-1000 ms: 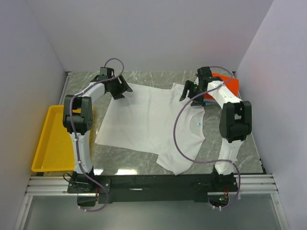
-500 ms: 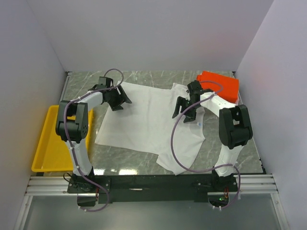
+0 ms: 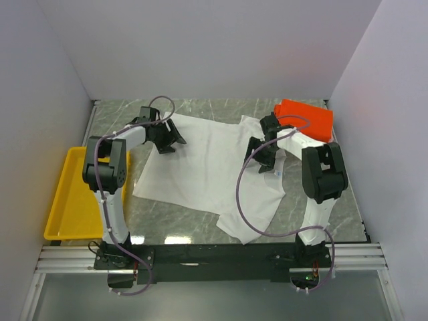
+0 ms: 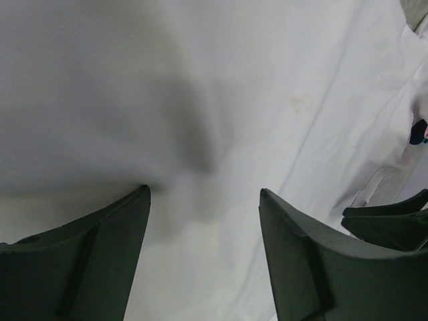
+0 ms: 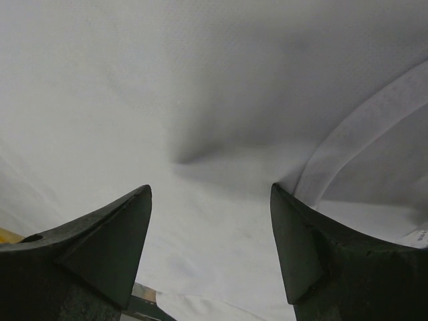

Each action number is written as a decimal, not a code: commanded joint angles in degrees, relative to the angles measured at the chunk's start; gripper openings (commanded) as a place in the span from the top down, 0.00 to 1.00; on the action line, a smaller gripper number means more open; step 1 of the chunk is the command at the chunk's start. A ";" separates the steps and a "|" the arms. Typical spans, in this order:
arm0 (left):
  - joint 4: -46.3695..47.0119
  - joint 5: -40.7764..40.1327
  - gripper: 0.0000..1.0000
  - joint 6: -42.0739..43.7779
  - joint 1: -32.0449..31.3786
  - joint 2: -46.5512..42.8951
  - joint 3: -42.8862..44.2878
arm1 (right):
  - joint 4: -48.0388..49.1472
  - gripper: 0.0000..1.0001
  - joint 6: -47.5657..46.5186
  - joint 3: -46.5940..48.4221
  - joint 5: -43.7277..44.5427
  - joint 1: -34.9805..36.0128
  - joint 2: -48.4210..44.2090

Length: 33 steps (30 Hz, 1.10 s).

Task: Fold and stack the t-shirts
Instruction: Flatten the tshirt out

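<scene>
A large white t-shirt lies spread on the marble table, its neck with a small light-blue label toward the right. My left gripper is open, low over the shirt's far-left hem part; white cloth fills its view between the fingers. My right gripper is open, low over the shirt near the collar; its view shows white cloth and a collar band. A folded orange-red t-shirt lies at the far right. Pink and blue shirts are hidden.
A yellow plastic tray sits on the table's left edge. White walls close in the back and sides. Purple cables loop from both arms over the shirt.
Both grippers have come down and inward onto the white shirt. The right gripper moved off the orange-red shirt toward the collar; the shirt's right side has bunched a little.
</scene>
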 commanded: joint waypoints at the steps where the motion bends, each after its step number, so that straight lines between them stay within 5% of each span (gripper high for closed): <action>1: -0.82 -1.09 0.27 2.33 -0.21 4.56 2.79 | 0.15 0.22 0.41 2.13 2.84 -0.75 2.43; 21: -6.54 -1.17 0.27 5.58 -1.17 12.93 23.63 | -9.35 0.22 -2.67 21.91 6.45 -4.36 13.16; 26: -5.66 -7.41 0.25 5.76 -1.09 1.69 17.67 | -10.66 0.22 -4.51 25.25 4.77 -4.36 13.07; 33: -6.36 -25.85 0.31 6.63 -0.82 -14.75 0.89 | -12.60 0.22 -6.01 28.16 3.46 -4.36 11.14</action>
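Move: Both hands rest on the spread t-shirt, its middle about 11 cm right of the left hand and 10 cm back, and some 13 cm left of the right hand and 3 cm back, just under the fingertips. From the right hand, the collar is about 6 cm right and 6 cm back, the orange stack some 17 cm ahead and 17 cm right. The yellow bin lies roughly 29 cm left of the left hand, 21 cm back. Open fingertips of both hands, already on the cloth, drag the t-shirt forward about 7 cm and slightly right, keeping low and level, the right hand moving towards the orange stack. The left then comes off the cloth and swings back, left and up some 6 cm, its left side rolling upward; the right eases on forward, rising a couple of centimetres. Neither gripper closes. ##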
